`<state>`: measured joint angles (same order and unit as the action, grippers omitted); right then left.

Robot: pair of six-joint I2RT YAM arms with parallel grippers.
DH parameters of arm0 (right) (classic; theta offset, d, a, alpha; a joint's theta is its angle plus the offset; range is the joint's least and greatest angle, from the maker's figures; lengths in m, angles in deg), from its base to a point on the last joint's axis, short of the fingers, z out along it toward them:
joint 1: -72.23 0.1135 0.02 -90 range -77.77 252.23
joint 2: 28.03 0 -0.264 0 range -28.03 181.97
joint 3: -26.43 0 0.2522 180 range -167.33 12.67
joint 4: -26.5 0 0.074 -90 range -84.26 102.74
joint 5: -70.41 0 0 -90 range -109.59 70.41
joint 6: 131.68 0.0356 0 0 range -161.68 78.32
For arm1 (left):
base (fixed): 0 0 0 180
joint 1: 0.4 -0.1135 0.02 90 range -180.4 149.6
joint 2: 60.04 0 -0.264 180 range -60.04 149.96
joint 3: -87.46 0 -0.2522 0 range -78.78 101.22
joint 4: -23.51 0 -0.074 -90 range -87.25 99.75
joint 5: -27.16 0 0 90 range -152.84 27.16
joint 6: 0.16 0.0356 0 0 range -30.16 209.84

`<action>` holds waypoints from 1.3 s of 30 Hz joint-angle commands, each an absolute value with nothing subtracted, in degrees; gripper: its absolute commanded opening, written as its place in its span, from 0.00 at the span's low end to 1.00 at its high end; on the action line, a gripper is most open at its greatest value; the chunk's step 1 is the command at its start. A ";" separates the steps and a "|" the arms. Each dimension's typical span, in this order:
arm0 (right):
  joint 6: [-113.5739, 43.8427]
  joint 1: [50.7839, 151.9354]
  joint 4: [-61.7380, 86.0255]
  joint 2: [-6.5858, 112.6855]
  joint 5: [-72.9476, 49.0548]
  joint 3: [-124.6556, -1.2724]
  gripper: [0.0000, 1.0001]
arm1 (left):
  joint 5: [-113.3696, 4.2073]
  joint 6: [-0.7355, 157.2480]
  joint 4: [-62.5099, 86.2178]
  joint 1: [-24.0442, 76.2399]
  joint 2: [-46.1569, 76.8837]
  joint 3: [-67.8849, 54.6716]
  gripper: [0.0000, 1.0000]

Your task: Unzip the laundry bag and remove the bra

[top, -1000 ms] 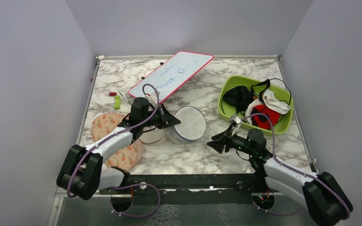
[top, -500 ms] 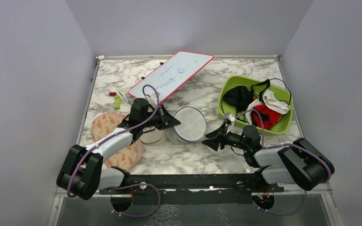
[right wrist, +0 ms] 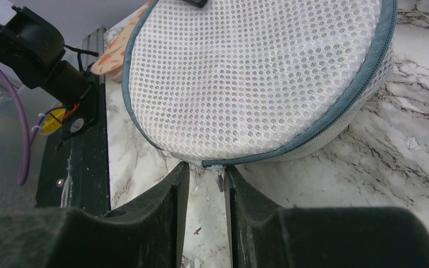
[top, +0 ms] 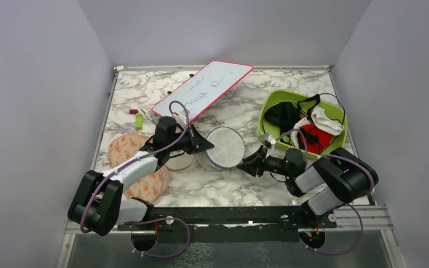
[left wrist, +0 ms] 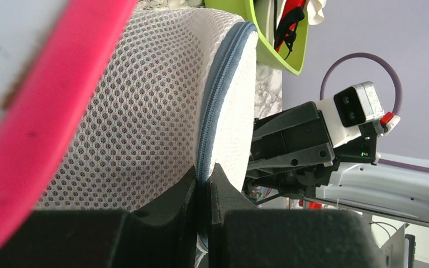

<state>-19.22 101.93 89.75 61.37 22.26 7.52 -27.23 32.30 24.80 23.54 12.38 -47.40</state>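
Observation:
The laundry bag (top: 226, 146), a white mesh drum with a blue-grey zip round its face, stands on its end mid-table. My left gripper (top: 204, 146) is shut on the bag's zip seam (left wrist: 212, 117), its jaws (left wrist: 204, 170) pinching the blue-grey tape. My right gripper (top: 249, 166) sits low at the bag's right side. In the right wrist view the gripper (right wrist: 204, 167) stands open with a narrow gap, and the small grey zip pull (right wrist: 219, 177) hangs in that gap close to the right finger. The mesh bag (right wrist: 246, 72) fills the view above. The bra is hidden.
A green bin (top: 268, 109) with black, white and red garments stands at the right. A pink-framed whiteboard (top: 201, 89) lies at the back. A peach floral pouch (top: 125, 146) and a beige pouch (top: 151, 184) lie under the left arm. A small green item (top: 138, 121) lies far left.
My right arm has swung left and low up to the bag, and its jaws have narrowed around the zip pull. The left gripper has kept its hold.

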 commanded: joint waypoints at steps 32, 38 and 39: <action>-27.37 102.38 75.13 48.31 12.01 6.26 0.01 | -34.23 44.91 10.27 23.36 8.34 -39.96 0.30; -25.11 102.38 73.38 48.14 12.75 5.15 0.01 | -50.28 57.87 -5.20 28.13 2.07 -31.07 0.80; -24.92 102.36 72.13 47.97 12.82 4.67 0.01 | -53.87 59.97 -6.97 30.31 1.46 -29.71 0.87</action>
<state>-26.26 101.93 75.13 49.03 13.67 6.67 -39.14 48.21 4.06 25.23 5.67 -35.62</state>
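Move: The laundry bag's small zip tab is almost at the right fingertips, about 2 cm ahead, level sideways and 1 cm above. The middle of the bag's round lid lies about 6 cm ahead, 5 cm left and 3 cm up from the right hand; the green basket is some 16 cm ahead and 24 cm right, 3 cm lower. From the left hand, still pinching the bag's raised left rim, the tab is about 6 cm back, 9 cm right and 6 cm below. Forward and slightly to its right, some 3 cm in all and about 1 cm higher, the right hand eases up to the zip tab, its half-open fingers shutting on it before the last small drift. The left hand keeps its pinch on the rim, then opens wide and lifts away about 4 cm, drifting forward and left, its wrist tilting some 20 degrees. ##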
